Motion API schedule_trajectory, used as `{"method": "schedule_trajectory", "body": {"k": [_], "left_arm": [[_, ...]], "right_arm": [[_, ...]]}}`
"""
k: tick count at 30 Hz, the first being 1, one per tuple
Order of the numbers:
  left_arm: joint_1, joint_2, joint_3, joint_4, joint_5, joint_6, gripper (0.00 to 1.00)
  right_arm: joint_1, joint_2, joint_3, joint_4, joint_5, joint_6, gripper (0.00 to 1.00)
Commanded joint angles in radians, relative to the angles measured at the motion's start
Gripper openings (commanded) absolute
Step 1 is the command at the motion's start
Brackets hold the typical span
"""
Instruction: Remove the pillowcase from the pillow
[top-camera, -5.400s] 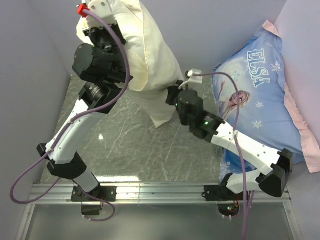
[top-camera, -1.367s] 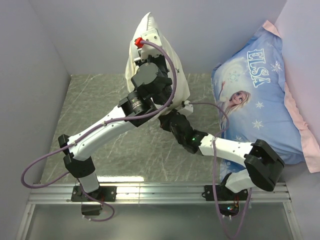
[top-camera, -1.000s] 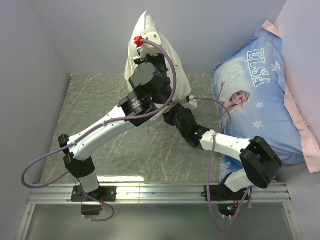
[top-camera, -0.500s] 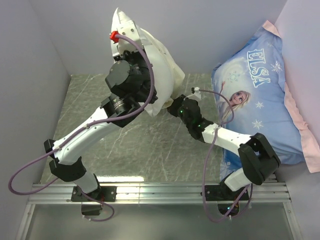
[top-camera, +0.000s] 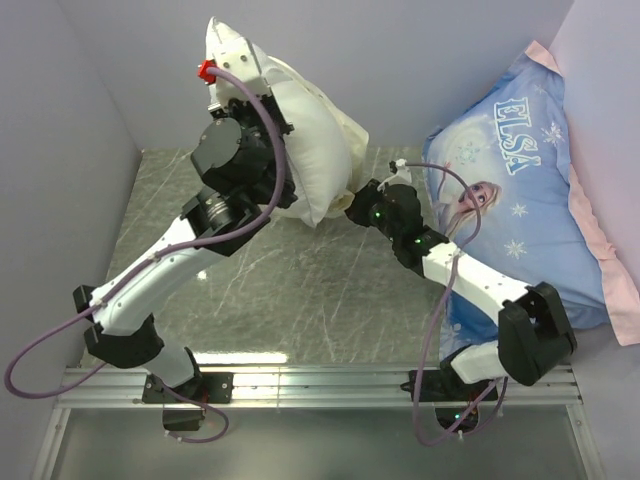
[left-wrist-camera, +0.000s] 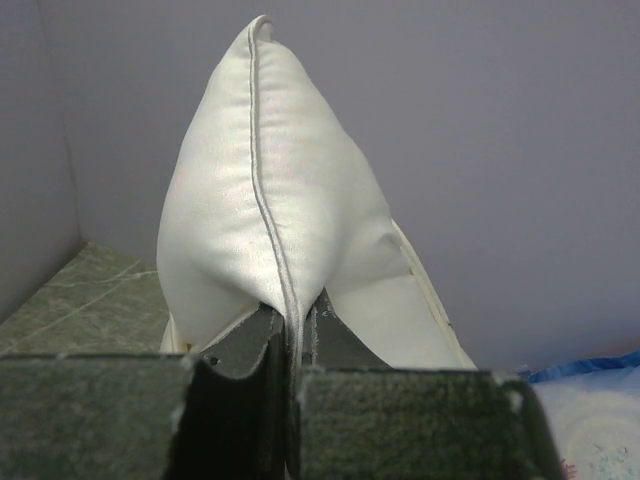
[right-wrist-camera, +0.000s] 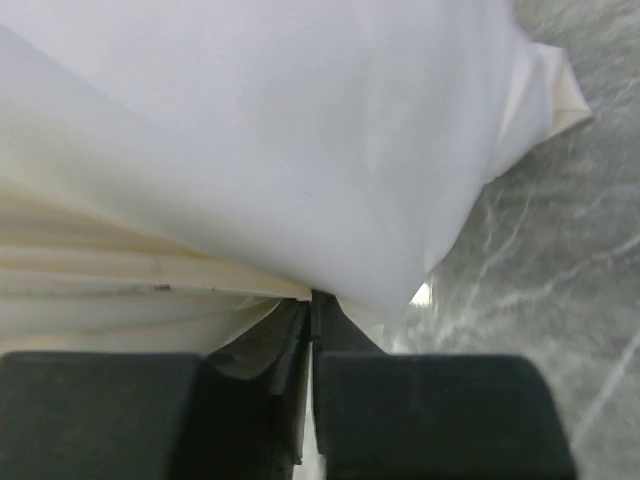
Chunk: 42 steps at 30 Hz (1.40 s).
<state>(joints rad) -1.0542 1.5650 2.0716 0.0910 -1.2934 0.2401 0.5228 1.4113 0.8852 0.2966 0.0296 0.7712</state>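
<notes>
The plump white pillow (top-camera: 305, 135) hangs high at the back left, with my left gripper (top-camera: 258, 95) shut on its piped seam. In the left wrist view the pillow (left-wrist-camera: 250, 200) rises to a point above the jaws of the left gripper (left-wrist-camera: 293, 320). The cream pillowcase (top-camera: 352, 150) is bunched behind and to the right of the pillow, down to the right gripper (top-camera: 352, 205). The right wrist view shows that gripper (right-wrist-camera: 312, 305) shut on a cream edge of the pillowcase (right-wrist-camera: 110, 290), under the white pillow (right-wrist-camera: 300, 130).
A large blue Elsa-print pillow (top-camera: 515, 190) with a pink edge leans against the right wall. Grey walls close in the left side and the back. The marbled grey-green table top (top-camera: 280, 290) lies under the arms, with a metal rail (top-camera: 320, 385) at its near edge.
The left arm has swung the pillow left and higher. The right gripper has moved right and farther from it with the pillowcase edge, and more white pillow shows.
</notes>
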Motion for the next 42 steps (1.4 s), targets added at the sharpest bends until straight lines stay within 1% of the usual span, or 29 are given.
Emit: {"method": "schedule_trajectory", "body": {"k": [1, 2, 4, 5, 6, 8, 10, 11, 12, 14, 15, 17, 18, 20, 22, 23, 25, 27, 29, 31, 32, 33, 34, 35, 36, 38, 39, 41, 42], "left_arm": [[0.005, -0.191, 0.029, 0.092, 0.175, -0.099, 0.01], [0.005, -0.186, -0.008, 0.069, 0.181, -0.123, 0.01], [0.005, -0.174, -0.03, 0.064, 0.172, -0.119, 0.01], [0.006, -0.163, -0.044, 0.056, 0.171, -0.119, 0.0], [0.008, -0.16, -0.048, 0.04, 0.18, -0.13, 0.01], [0.014, -0.166, -0.073, 0.012, 0.218, -0.178, 0.0], [0.04, -0.169, -0.087, -0.06, 0.252, -0.225, 0.01], [0.055, -0.169, -0.087, -0.091, 0.282, -0.301, 0.01], [0.074, -0.171, -0.087, -0.187, 0.313, -0.336, 0.01], [0.138, -0.189, -0.103, -0.264, 0.362, -0.442, 0.01], [0.182, -0.198, -0.114, -0.319, 0.423, -0.476, 0.0], [0.223, -0.209, -0.14, -0.362, 0.497, -0.551, 0.01], [0.244, -0.201, -0.133, -0.391, 0.553, -0.561, 0.01], [0.252, -0.139, -0.064, -0.489, 0.603, -0.576, 0.01], [0.25, -0.084, -0.009, -0.534, 0.669, -0.588, 0.01], [0.25, -0.08, -0.013, -0.533, 0.687, -0.593, 0.0], [0.252, -0.103, -0.075, -0.505, 0.701, -0.599, 0.0], [0.273, -0.124, -0.117, -0.487, 0.71, -0.616, 0.01], [0.29, -0.151, -0.154, -0.522, 0.721, -0.639, 0.0], [0.299, -0.21, -0.238, -0.543, 0.742, -0.677, 0.0], [0.301, -0.244, -0.295, -0.524, 0.765, -0.693, 0.0], [0.3, -0.282, -0.444, -0.504, 0.807, -0.708, 0.0], [0.301, -0.357, -0.518, -0.487, 0.837, -0.747, 0.0], [0.3, -0.391, -0.588, -0.481, 0.891, -0.769, 0.0], [0.299, -0.423, -0.72, -0.462, 0.932, -0.785, 0.0], [0.295, -0.493, -0.827, -0.456, 1.029, -0.835, 0.0], [0.275, -0.509, -0.913, -0.453, 1.042, -0.849, 0.0], [0.234, -0.54, -0.964, -0.471, 1.022, -0.863, 0.0], [0.2, -0.54, -0.981, -0.493, 0.97, -0.866, 0.0]], "right_arm": [[-0.017, -0.041, 0.037, -0.326, 0.013, -0.168, 0.11], [-0.004, -0.067, 0.047, -0.344, 0.021, -0.182, 0.22], [0.014, -0.165, 0.057, -0.367, 0.015, -0.217, 0.32], [0.013, -0.199, 0.058, -0.375, 0.007, -0.222, 0.4], [0.014, -0.262, 0.058, -0.392, 0.003, -0.234, 0.43], [0.014, -0.319, 0.055, -0.405, -0.016, -0.239, 0.49], [0.017, -0.389, 0.048, -0.424, -0.026, -0.25, 0.52], [0.017, -0.414, 0.035, -0.425, -0.069, -0.25, 0.54], [0.017, -0.458, 0.026, -0.418, -0.086, -0.25, 0.55], [0.023, -0.509, -0.009, -0.403, -0.108, -0.245, 0.58], [0.023, -0.553, -0.017, -0.387, -0.118, -0.247, 0.59], [0.034, -0.595, -0.005, -0.392, -0.123, -0.259, 0.61], [0.043, -0.606, 0.006, -0.395, -0.12, -0.277, 0.61], [0.083, -0.626, 0.053, -0.404, -0.106, -0.303, 0.63], [0.121, -0.634, 0.092, -0.404, -0.045, -0.354, 0.64], [0.162, -0.618, 0.147, -0.418, -0.005, -0.371, 0.66], [0.183, -0.594, 0.199, -0.47, 0.061, -0.412, 0.67], [0.183, -0.549, 0.244, -0.481, 0.079, -0.411, 0.68], [0.181, -0.487, 0.285, -0.482, 0.102, -0.408, 0.69], [0.183, -0.431, 0.322, -0.473, 0.101, -0.412, 0.7], [0.183, -0.37, 0.374, -0.467, 0.095, -0.423, 0.7], [0.183, -0.335, 0.411, -0.474, 0.095, -0.427, 0.7], [0.18, -0.298, 0.45, -0.481, 0.095, -0.435, 0.7], [0.177, -0.234, 0.53, -0.493, 0.086, -0.444, 0.7], [0.152, -0.203, 0.566, -0.494, 0.072, -0.446, 0.7], [0.12, -0.11, 0.665, -0.501, 0.009, -0.432, 0.71], [0.097, -0.077, 0.702, -0.517, -0.012, -0.428, 0.71], [0.048, 0.019, 0.809, -0.551, -0.033, -0.42, 0.71], [0.034, 0.049, 0.842, -0.582, -0.077, -0.42, 0.71]]}}
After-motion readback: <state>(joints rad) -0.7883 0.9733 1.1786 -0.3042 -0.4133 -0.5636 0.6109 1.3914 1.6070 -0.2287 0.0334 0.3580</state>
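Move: The pillowcase's cream rim, where the right hand can take it afresh, stands about 5 cm ahead of that hand, 2 cm to its right and 15 cm above. The pillow's hanging corner is roughly 9 cm to the right hand's left, level ahead and 3 cm lower. The blue Elsa pillow lies some 13 cm ahead, 40 cm right and 14 cm below. From the left hand, already gripping the pillow's seam, that rim is about 13 cm ahead, 16 cm right and 21 cm below. The pillowcase edge is let go by the right hand, whose fingers open wide as it backs off about 15 cm while rising some 20 cm, then sweeps forward again above the case. The left hand keeps its grip on the pillow seam, eases a little forward, then lowers quickly by about 20 cm while drawing back, turning clockwise and tipping down. ##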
